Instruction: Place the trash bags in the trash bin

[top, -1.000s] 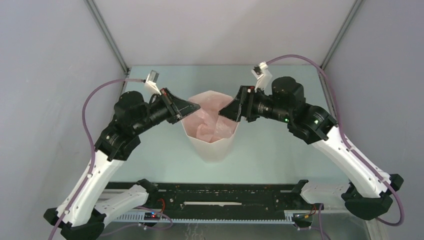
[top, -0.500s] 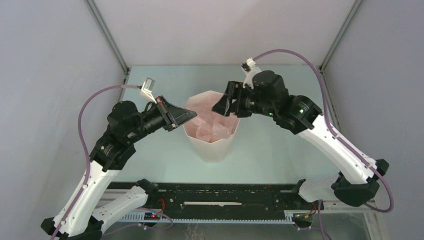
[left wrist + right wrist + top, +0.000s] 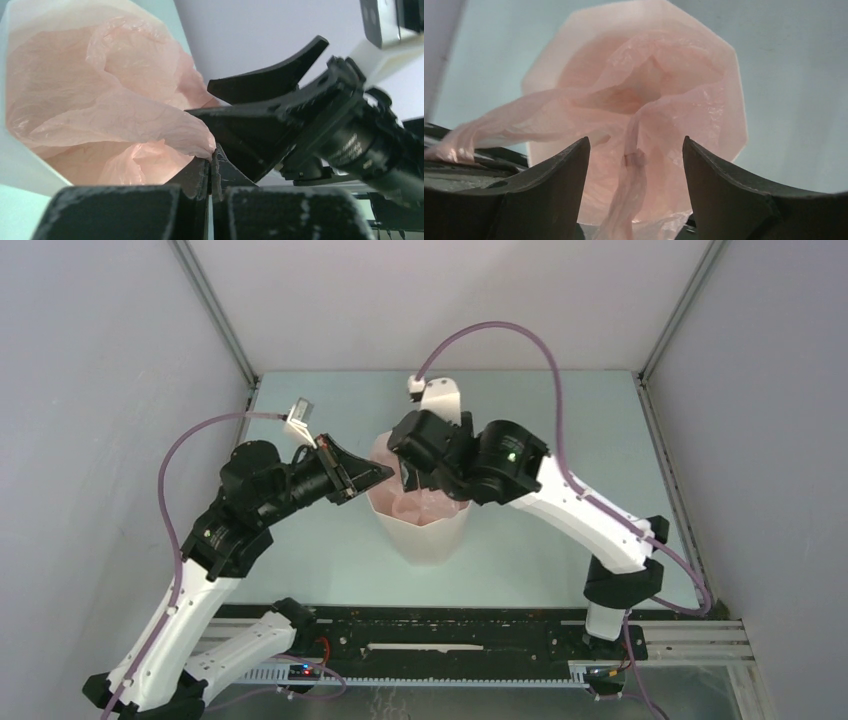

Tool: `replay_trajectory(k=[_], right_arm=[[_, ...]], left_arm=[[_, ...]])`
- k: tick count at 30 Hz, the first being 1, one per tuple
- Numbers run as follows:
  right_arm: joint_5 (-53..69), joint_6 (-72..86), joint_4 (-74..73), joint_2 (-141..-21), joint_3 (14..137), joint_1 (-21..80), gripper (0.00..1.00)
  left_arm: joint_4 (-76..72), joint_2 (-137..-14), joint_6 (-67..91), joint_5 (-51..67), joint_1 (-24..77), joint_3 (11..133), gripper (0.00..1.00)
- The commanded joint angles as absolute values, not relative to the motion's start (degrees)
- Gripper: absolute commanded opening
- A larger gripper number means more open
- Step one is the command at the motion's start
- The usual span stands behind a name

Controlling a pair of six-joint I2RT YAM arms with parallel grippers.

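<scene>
The white faceted trash bin (image 3: 427, 537) stands mid-table. The pale-pink trash bag (image 3: 402, 506) lies crumpled inside it and lines its mouth (image 3: 664, 75). My left gripper (image 3: 383, 472) is at the bin's left rim, shut on an edge of the bag (image 3: 150, 120), which stretches up from the bin to the fingertips (image 3: 206, 167). My right gripper (image 3: 412, 478) hangs over the bin's mouth, pointing down, open (image 3: 634, 147). A twisted strand of the bag (image 3: 631, 172) hangs between its fingers (image 3: 716, 175), untouched. The right gripper also shows in the left wrist view (image 3: 220, 102).
The pale-green table top (image 3: 560, 410) surrounds the bin. Grey walls close in the left, back and right sides. A black rail (image 3: 450, 625) runs along the near edge. Purple cables (image 3: 500, 330) loop above both arms.
My right arm has swung left from the bin's right rim to above its mouth and turned its gripper downward. My left gripper has stayed at the left rim, still holding the bag.
</scene>
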State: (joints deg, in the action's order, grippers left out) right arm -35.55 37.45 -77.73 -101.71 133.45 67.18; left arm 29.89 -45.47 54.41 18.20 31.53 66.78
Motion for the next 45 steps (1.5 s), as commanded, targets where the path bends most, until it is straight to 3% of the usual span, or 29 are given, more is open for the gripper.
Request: replay_trajectory(k=[1,9,14,17,22,27,33,37,39,43,45], right_arm=[[-43.81,34.30,-88.80,-103.63,138.19,69.61,0.76],[-42.39,33.76,-88.97,-98.56,135.04,70.49,0.59],[-36.04,27.42,-79.40,-89.62,123.54,69.88,0.19],[-33.55,27.02,-71.63,-82.64,114.95,69.60,0.07],[-24.00,26.30,-53.81,-67.89,97.00,65.11,0.06],[-13.05,28.79,-46.99,-57.15,82.83,51.99,0.00],[5.96,29.49,-37.63,-54.04,72.30,45.68,0.00],[4.75,31.63,-38.65,-54.59,71.13,45.47,0.00],[2.98,31.31,-40.17,-53.76,71.11,44.77,0.00],[2.81,30.15,-41.30,-51.36,70.58,42.86,0.00],[5.65,30.26,-40.22,-50.86,70.58,42.38,0.00]], left_arm=[[33.91,-45.87,52.74,17.11,31.20,67.10,0.00],[38.57,-43.50,51.89,14.26,31.20,67.15,0.00],[42.53,-41.96,50.53,12.00,31.20,67.59,0.00],[45.05,-40.23,49.66,9.44,31.20,68.56,0.00],[51.68,-36.53,48.26,2.87,31.07,69.36,0.00],[60.74,-36.30,42.10,-5.86,30.80,73.58,0.00],[68.71,-40.16,37.28,-13.10,30.51,78.79,0.00],[72.57,-40.99,39.88,-18.82,30.16,80.19,0.00],[73.60,-40.04,41.26,-22.21,30.00,79.65,0.07],[71.87,-38.75,42.95,-22.27,29.71,80.13,0.34],[71.95,-39.62,47.00,-17.68,29.62,82.34,0.60]])
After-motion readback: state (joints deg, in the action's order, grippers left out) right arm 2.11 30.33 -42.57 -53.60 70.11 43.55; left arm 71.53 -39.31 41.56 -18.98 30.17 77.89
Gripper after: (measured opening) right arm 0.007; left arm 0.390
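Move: The bag hangs in the bin. Its loose near-right edge, which the right hand goes for, lies about 2 cm back, 3 cm right and 3 cm below that hand; the bin mouth's middle is some 3 cm ahead, 3 cm left and 10 cm below it. The left hand already holds the bag's left edge, with the bin's left rim about 5 cm to its left, 1 cm ahead and 9 cm below. The bag's loose edge is pinched as the open right hand eases back and right and shuts; that hand tugs it right past the bin's rim, reaching about 13 cm, then swings a little back left while sinking. The left hand, still gripping its edge, sinks, then draws it some 16 cm left past the opposite rim, dropping 7 cm and turning about 30 degrees counter-clockwise, and finally starts opening. ##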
